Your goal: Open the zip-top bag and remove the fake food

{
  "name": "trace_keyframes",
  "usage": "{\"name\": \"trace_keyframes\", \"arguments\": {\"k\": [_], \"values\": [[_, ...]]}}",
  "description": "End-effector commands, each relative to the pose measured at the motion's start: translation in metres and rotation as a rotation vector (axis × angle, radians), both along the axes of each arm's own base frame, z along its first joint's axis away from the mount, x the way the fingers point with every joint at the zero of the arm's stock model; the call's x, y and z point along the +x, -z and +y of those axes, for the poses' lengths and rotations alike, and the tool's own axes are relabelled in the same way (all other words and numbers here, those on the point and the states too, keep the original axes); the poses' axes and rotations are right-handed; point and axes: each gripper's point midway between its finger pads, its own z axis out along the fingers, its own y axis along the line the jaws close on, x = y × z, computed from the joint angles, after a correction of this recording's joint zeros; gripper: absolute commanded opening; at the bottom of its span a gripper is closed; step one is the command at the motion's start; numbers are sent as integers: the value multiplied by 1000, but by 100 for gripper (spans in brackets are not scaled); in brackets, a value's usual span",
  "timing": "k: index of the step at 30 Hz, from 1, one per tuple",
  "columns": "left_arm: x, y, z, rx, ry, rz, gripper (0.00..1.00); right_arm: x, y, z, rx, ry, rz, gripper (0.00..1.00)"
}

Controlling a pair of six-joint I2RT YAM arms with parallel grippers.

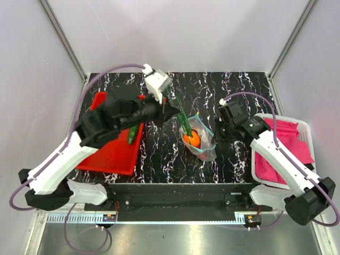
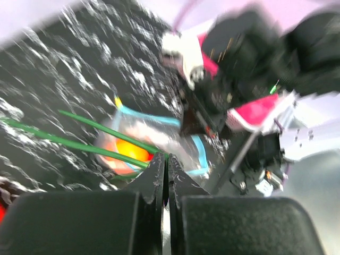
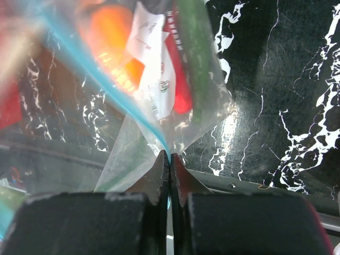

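Note:
The clear zip-top bag (image 1: pixel 207 144) lies mid-table with its blue zip strip open. Inside are an orange fruit (image 1: pixel 192 139) and a red chili (image 3: pixel 183 95), beside the white label (image 3: pixel 151 64). My left gripper (image 1: pixel 172 113) is shut on the green onion (image 1: pixel 180 114), whose lower end still reaches into the bag. In the left wrist view the onion's green stems (image 2: pixel 79 143) meet the shut gripper (image 2: pixel 166 159) above the orange fruit (image 2: pixel 130 151). My right gripper (image 1: pixel 217 133) is shut on the bag's zip edge (image 3: pixel 159 135), also in its wrist view (image 3: pixel 170 156). The dark green cucumber (image 1: pixel 133 134) lies in the tray.
A red tray (image 1: pixel 114 151) sits at the left under my left arm. A white basket (image 1: pixel 304 127) holding a pink cloth (image 1: pixel 289 139) stands at the right edge. Grey walls close off the back and sides.

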Motion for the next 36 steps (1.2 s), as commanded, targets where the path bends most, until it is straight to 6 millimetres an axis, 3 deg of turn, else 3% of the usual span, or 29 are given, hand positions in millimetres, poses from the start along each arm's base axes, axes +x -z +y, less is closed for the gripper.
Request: {"name": "trace_keyframes", "arguments": {"k": [1,3,4,6,13,17,18,20,21,22,23,24,26,27,29,30,31,32,34,36], "values": [[11,-64,27,-32,-89,-162,0,11,0,-6,-27,23,-28,0],[16,-74,30,-30,-108,-189,0,13,0,-10,-32,41,-26,0],[15,-92,35,-59,-120,-219,0,14,0,-12,-34,52,-25,0],[22,-100,36,-50,-138,-248,0,16,-1,-15,-39,64,-30,0],[57,-160,95,-109,-469,-395,0,19,-8,-22,-46,96,-38,0],[64,-168,120,-74,-572,-460,0,19,-14,-22,-38,93,-46,0],[74,-153,125,-30,-620,-447,0,20,-16,-21,-37,90,-51,0],[78,-146,138,-42,-668,-431,0,20,-20,-22,-37,79,-57,0],[92,-120,142,9,-698,-404,0,20,-23,-21,-35,73,-65,0],[90,-123,153,-24,-721,-414,0,20,-24,-22,-36,72,-69,0],[96,-112,158,-10,-742,-404,0,20,-28,-22,-38,66,-80,0],[108,-94,171,34,-794,-381,0,19,-30,-23,-36,69,-81,0],[112,-85,190,29,-852,-356,0,19,-34,-20,-21,61,-85,0],[125,-62,204,78,-901,-329,0,19,-35,-19,-15,59,-84,0],[128,-51,223,21,-956,-294,0,19,-34,-17,-9,53,-77,0],[140,-22,236,38,-970,-238,0,18,-34,-17,-10,51,-74,0],[143,-18,240,-26,-985,-217,0,19,-33,-16,-9,46,-74,0],[148,9,250,-11,-995,-175,0,19,-34,-16,-7,48,-76,0],[154,36,263,-27,-1067,-93,0,19,-33,-16,-10,46,-73,0],[159,71,288,24,-1190,5,0,20,-33,-15,-5,43,-72,0]]}}
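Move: The green onion is still pinched in the left gripper, hanging over the bag mouth. The red bin's middle lies about 27 cm to this hand's left, 4 cm ahead and 37 cm below; the cucumber inside is some 17 cm left, 6 cm ahead. The bag stands roughly 11 cm to the right, 1 cm ahead and 33 cm down. From the right gripper, the bin is about 44 cm left, 2 cm ahead and 15 cm lower. Lift the left gripper clear of the bag with the green onion kept pinched, then swing it some 27 cm left and 15 cm forward, turning the wrist about 60 degrees counter-clockwise, and sink over the red bin after the rise. Keep the right fingers shut on the bag's blue rim, easing it slightly right, forward and finally up. ##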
